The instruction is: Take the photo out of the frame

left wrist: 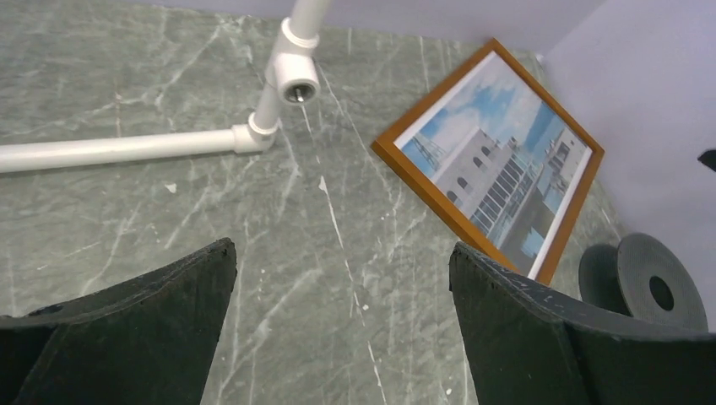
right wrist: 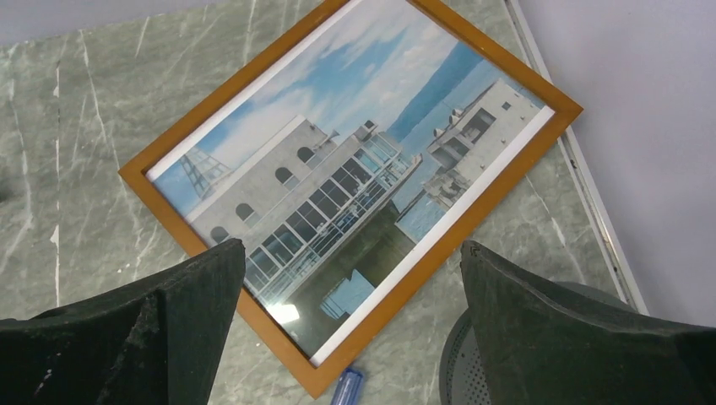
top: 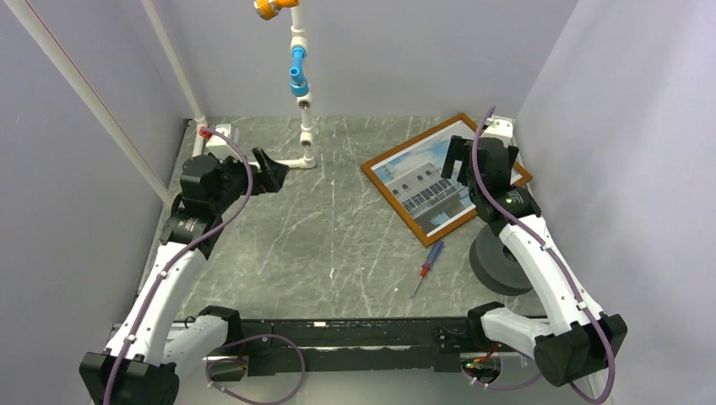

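Note:
The frame (top: 397,205), a thin reddish-brown wooden rectangle, lies flat and turned at an angle on the far right of the table. The photo (top: 418,181) of a white building under blue sky sits inside it. My right gripper (top: 460,160) hovers open above the frame's right part and hides some of it. In the right wrist view the photo (right wrist: 338,152) and frame (right wrist: 380,324) lie below the gripper (right wrist: 353,246), whose jaws stand wide with nothing between them. My left gripper (top: 281,169) is open over bare table at the far left. Its view shows the gripper (left wrist: 342,249), the photo (left wrist: 498,160) and the frame (left wrist: 422,181) off to the right.
A screwdriver (top: 432,256) with a blue and red handle lies just in front of the frame's near corner. A black spool (top: 498,257) stands near the right arm. A white pipe structure (top: 302,118) rises at the back centre, close to the left gripper. Walls enclose three sides.

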Tool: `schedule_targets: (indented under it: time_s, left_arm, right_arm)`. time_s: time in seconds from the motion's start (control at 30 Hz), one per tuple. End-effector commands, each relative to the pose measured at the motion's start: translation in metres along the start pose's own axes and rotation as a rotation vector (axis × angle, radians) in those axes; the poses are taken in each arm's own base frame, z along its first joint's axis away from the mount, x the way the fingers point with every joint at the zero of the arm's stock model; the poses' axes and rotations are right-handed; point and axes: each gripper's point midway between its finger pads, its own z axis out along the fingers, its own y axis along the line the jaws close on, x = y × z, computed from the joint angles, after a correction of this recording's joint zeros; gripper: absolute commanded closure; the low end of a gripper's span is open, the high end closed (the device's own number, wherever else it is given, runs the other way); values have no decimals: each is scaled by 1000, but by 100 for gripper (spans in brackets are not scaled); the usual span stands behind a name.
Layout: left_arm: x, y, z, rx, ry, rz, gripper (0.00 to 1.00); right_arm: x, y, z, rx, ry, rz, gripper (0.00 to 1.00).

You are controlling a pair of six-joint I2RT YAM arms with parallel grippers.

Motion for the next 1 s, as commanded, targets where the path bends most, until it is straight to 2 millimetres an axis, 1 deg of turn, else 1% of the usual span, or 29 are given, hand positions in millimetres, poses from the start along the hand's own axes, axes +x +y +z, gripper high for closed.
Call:
schedule_targets:
  time_s: [0.0,0.1,0.2,0.27,0.33,0.4,0.53,0.6,0.7,0.8,0.87,0.97]
  left_arm:
    - [6,-14,-4,30,-24,43,1]
    - [19,-17,-8,36,-1,38,1]
    - [26,-12,-15,9,5,18,1]
    - [24,-8,-22,-8,-24,12,1]
    - [24,1,-29,-60,-60,-25,1]
    - [23,9,-36,-102,-84,-25,1]
    - [27,9,-45,-98,-99,-16,1]
    - [30,5,-46,-78,-75,-26,1]
    - [41,-10,-41,5,-8,-41,1]
    - [50,-27,-35,100,47,-69,1]
    - [56,-36,-32,156,74,-95,1]
    - [68,-48,-29,239,108,-143,1]
  right_arm:
    - [-2,4,10,-17,-1,-20,0]
    - [13,13,26,-28,72,-57,0]
    - [26,29,33,-111,108,-82,0]
    - [35,36,37,-146,125,-90,0]
    - [46,44,41,-190,160,-112,0]
    - [57,50,45,-218,198,-122,0]
    - [83,70,50,-305,269,-166,0]
    - [96,82,50,-343,304,-206,2]
    - [115,104,50,-419,365,-281,14]
    - [132,117,52,-443,408,-335,18]
    - [141,122,54,-465,429,-340,20]
    - [158,132,57,-519,474,-345,30]
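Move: The picture frame lies flat below my right hand: its middle is about 20 cm ahead, straight in line and some 27 cm down, while its near corner is level with the hand, about 7 cm to its left. The screwdriver lies roughly 8 cm back and 7 cm left, and the dark reel about 5 cm back and 10 cm right. From my left hand the frame's middle is some 21 cm ahead, 41 cm right and 28 cm down. I drop my open right hand about 17 cm while swinging it some 12 cm left, towards the frame's left-hand short side near its near corner. On the way I tip the fingers down and turn them counter-clockwise, each close to 30 degrees, and near the end begin to narrow them. My empty left hand eases back and down about 5 cm. ##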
